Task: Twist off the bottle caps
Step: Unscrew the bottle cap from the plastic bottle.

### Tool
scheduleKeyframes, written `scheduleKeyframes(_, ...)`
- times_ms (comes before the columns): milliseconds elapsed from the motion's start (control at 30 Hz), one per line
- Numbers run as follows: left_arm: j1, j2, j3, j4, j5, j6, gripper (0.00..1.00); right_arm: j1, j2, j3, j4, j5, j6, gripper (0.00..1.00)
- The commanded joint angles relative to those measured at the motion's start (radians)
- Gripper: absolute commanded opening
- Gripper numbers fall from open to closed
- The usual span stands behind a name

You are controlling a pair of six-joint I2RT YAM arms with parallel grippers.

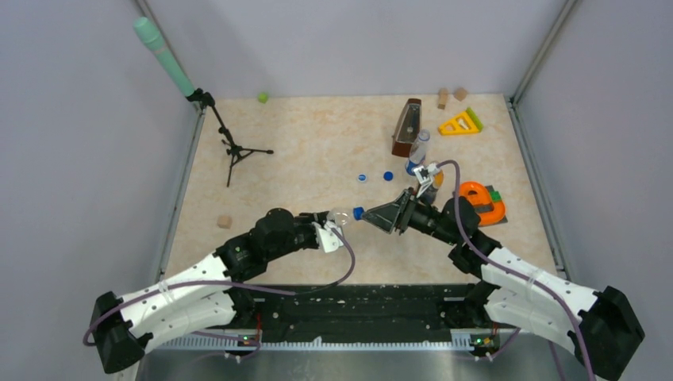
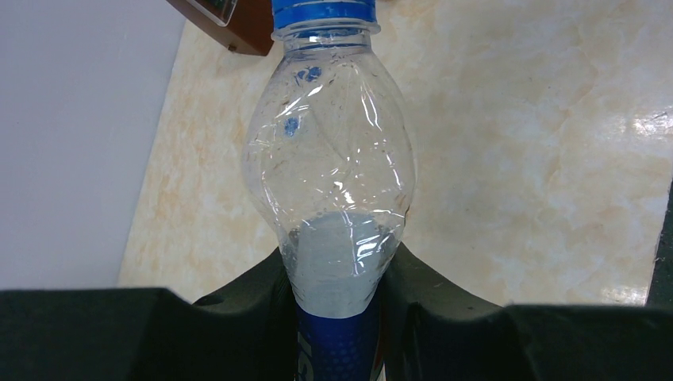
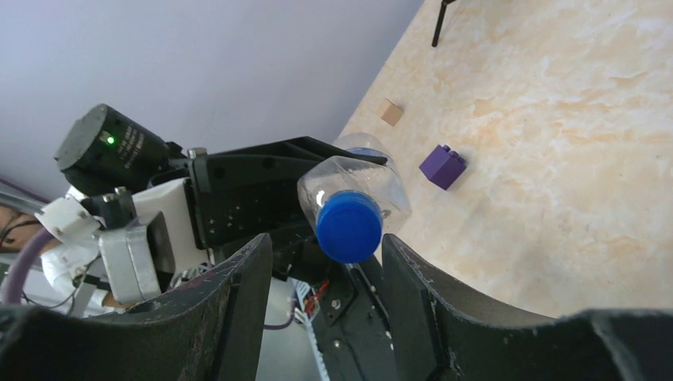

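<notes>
My left gripper is shut on a clear plastic bottle, holding it sideways above the table by its blue-labelled lower body. The bottle's dark blue cap is on the neck and points at my right gripper. In the right wrist view that cap sits at the tips of the open right gripper, close to the right finger, with a gap on the left. Two loose caps lie on the table behind. A second bottle stands upright further back.
A brown metronome-like box stands beside the upright bottle, a yellow wedge behind it. An orange piece lies behind my right arm. A tripod stands at the back left. A purple cube and wooden block lie nearby.
</notes>
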State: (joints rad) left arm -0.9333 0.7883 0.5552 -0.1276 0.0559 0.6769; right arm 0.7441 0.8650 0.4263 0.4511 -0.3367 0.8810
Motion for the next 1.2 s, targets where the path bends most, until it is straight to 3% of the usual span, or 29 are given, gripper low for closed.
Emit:
scheduleKeyframes(0,-0.021,0.003,-0.017,0.093,-0.062,0.023,0.00,0.003,0.001,0.012,0.070,0.011,0.048,0.53)
scheduleKeyframes(567,-0.034,0.002,-0.030,0.118,-0.061,0.011,0.00,0.003,0.074,0.010,0.115,0.038,0.072,0.49)
scheduleKeyframes(700,-0.035,0.001,-0.028,0.113,-0.029,0.013,0.00,0.003,0.088,0.014,0.127,0.033,0.073,0.43)
scheduleKeyframes(1000,-0.034,-0.013,-0.025,0.093,-0.001,0.005,0.00,0.004,0.089,0.023,0.102,0.002,0.016,0.12)
scheduleKeyframes(1167,-0.033,-0.008,0.005,0.050,0.051,-0.094,0.00,0.003,0.090,0.039,0.063,-0.083,-0.085,0.01)
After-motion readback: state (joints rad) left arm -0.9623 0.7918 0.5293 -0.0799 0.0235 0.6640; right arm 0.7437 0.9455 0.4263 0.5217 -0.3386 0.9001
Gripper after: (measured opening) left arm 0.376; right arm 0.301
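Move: The blue cap on the held plastic bottle sits just off the right hand's open fingertips: about 2 cm to its left, 2 cm ahead and 1 cm lower. Two loose blue caps lie on the table some 20 cm below that hand, one about 11 cm ahead and 1 cm left, the other 12 cm ahead and 8 cm right. From the left hand, which grips the bottle, its cap is roughly 9 cm right, level fore and aft, and 5 cm up. The bottle's blue cap gets gripped anew: the right hand eases little more than 1 cm forward and down, edges just under 1 cm left to bring the fingertips either side of it, then closes to pinch the cap by its sides. Its wrist hardly turns, under 5 degrees, while the left hand stays put, still clamping the bottle. ##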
